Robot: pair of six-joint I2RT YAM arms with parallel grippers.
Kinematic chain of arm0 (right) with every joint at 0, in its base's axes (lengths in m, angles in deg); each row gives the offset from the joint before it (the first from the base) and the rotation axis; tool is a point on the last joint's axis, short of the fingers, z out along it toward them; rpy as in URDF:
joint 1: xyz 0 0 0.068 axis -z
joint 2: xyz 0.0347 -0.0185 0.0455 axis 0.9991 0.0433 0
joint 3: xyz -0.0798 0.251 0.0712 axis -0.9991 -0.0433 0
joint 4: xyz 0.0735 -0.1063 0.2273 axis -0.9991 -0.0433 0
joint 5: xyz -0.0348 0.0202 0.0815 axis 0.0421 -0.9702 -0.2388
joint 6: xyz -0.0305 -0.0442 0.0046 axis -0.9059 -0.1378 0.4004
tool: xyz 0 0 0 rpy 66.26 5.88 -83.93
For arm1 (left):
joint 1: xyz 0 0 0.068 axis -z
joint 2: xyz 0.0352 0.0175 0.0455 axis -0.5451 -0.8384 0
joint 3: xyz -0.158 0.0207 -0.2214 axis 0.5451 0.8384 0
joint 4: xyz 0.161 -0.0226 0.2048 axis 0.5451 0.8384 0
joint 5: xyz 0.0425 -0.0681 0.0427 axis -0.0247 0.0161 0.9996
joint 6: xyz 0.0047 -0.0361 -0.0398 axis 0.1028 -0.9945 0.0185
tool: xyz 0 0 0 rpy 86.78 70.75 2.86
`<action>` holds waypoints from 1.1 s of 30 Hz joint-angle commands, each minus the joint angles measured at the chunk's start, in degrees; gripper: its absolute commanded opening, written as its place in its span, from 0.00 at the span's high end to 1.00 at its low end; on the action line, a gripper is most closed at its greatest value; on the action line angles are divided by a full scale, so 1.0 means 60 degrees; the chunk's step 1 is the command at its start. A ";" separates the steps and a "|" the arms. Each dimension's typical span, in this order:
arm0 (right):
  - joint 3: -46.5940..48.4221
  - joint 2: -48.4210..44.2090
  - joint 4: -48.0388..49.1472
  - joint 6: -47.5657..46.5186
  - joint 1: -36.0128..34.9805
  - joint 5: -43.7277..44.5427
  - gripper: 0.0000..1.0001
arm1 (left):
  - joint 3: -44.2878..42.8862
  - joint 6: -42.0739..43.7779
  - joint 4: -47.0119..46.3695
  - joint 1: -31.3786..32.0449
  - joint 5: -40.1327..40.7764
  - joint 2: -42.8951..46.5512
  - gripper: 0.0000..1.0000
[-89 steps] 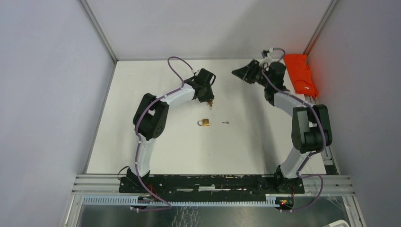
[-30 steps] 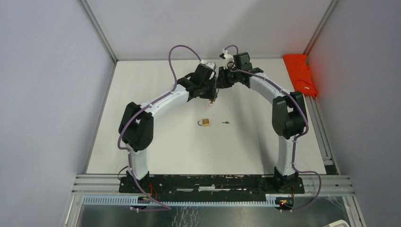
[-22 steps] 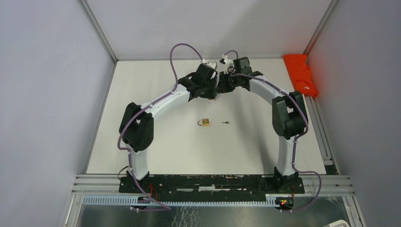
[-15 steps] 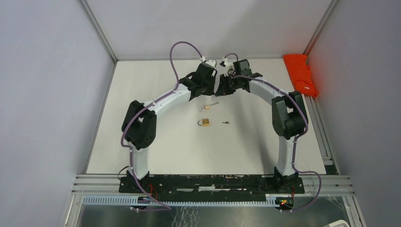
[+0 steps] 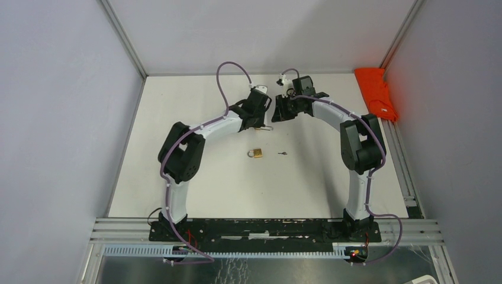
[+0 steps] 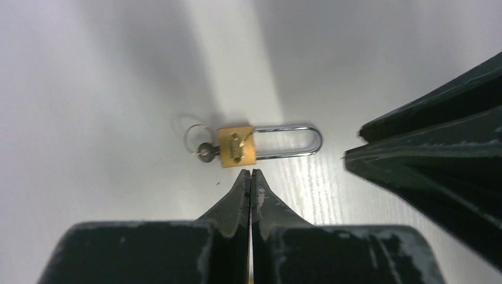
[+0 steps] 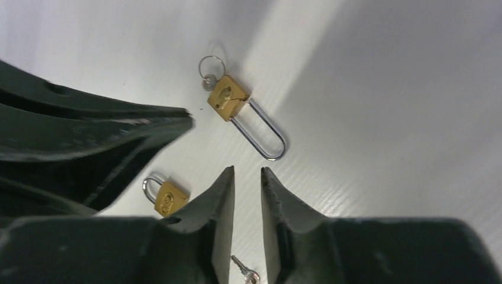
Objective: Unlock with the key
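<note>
A brass padlock with a long shackle (image 6: 237, 145) lies flat on the white table, a key on a ring (image 6: 204, 151) stuck in its body. It also shows in the right wrist view, the padlock (image 7: 228, 97) with its key (image 7: 208, 76). My left gripper (image 6: 251, 173) hangs just over the padlock, shut with nothing between its fingers. Close by, my right gripper (image 7: 245, 170) is slightly open and empty. From above, the left gripper (image 5: 259, 123) and right gripper (image 5: 277, 113) flank the padlock (image 5: 266, 127).
A smaller brass padlock (image 5: 256, 153) and a loose key (image 5: 283, 153) lie nearer the table's middle; both show in the right wrist view, the small padlock (image 7: 166, 198) and the key (image 7: 245, 273). An orange cloth (image 5: 379, 92) lies at the far right edge.
The long-shackle padlock, held up between both grippers a second ago, now lies on the table. The left gripper has shut empty and pulled back slightly; the right gripper is opening.
</note>
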 commanded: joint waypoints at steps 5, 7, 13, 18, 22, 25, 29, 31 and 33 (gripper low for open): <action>0.0840 0.0620 -0.0957 -0.1032 -0.0582 0.1816 0.68 | 0.0909 -0.1103 -0.0299 -0.0854 0.1002 0.1692 0.98; 0.1538 0.1089 -0.1507 -0.1305 -0.0741 0.2078 0.68 | 0.0970 -0.1314 -0.0220 -0.1027 0.0689 0.1770 0.98; 0.2323 0.1692 -0.1891 -0.1494 -0.1179 0.2817 0.67 | 0.0841 -0.1253 -0.0029 -0.1041 0.0669 0.1937 0.98; 0.2851 0.2104 -0.2298 -0.1668 -0.1282 0.3900 0.67 | 0.0939 -0.1213 -0.0024 -0.1049 0.0711 0.2222 0.98; 0.3135 0.2468 -0.2598 -0.2030 -0.1369 0.4076 0.68 | 0.1036 -0.1211 -0.0027 -0.1059 0.0742 0.2361 0.98; 0.3045 0.2580 -0.2715 -0.2164 -0.1543 0.4724 0.68 | 0.1111 -0.1228 -0.0027 -0.1060 0.0765 0.2491 0.98; 0.3033 0.2745 -0.3001 -0.2267 -0.1619 0.4734 0.68 | 0.1189 -0.1243 -0.0015 -0.1056 0.0841 0.2666 0.98; 0.2730 0.2642 -0.2825 -0.2281 -0.1621 0.4688 0.70 | 0.1246 -0.1267 0.0014 -0.1041 0.0872 0.2805 0.98; 0.2553 0.2600 -0.2714 -0.2281 -0.1643 0.4476 0.75 | 0.1334 -0.1292 0.0010 -0.1060 0.0865 0.2952 0.98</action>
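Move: The padlock with the key in it lies flat on the table, shackle to the right. Its middle is about 3 cm ahead of the right hand, 3 cm to its left and 7 cm below. The second padlock is some 8 cm back from that hand and 6 cm left, the loose key about 8 cm back and 3 cm right, both at table height. From the left hand, the first padlock is about 3 cm straight ahead and 6 cm below. Bring the right gripper down about 6 cm and slightly forward to the bow of the padlock's shackle, fingers kept partly open, tipping them some 30 degrees to point more steeply down. Meanwhile pull the shut left gripper away, left and up over the table, then nearly straight up, turning it a little counter-clockwise. ##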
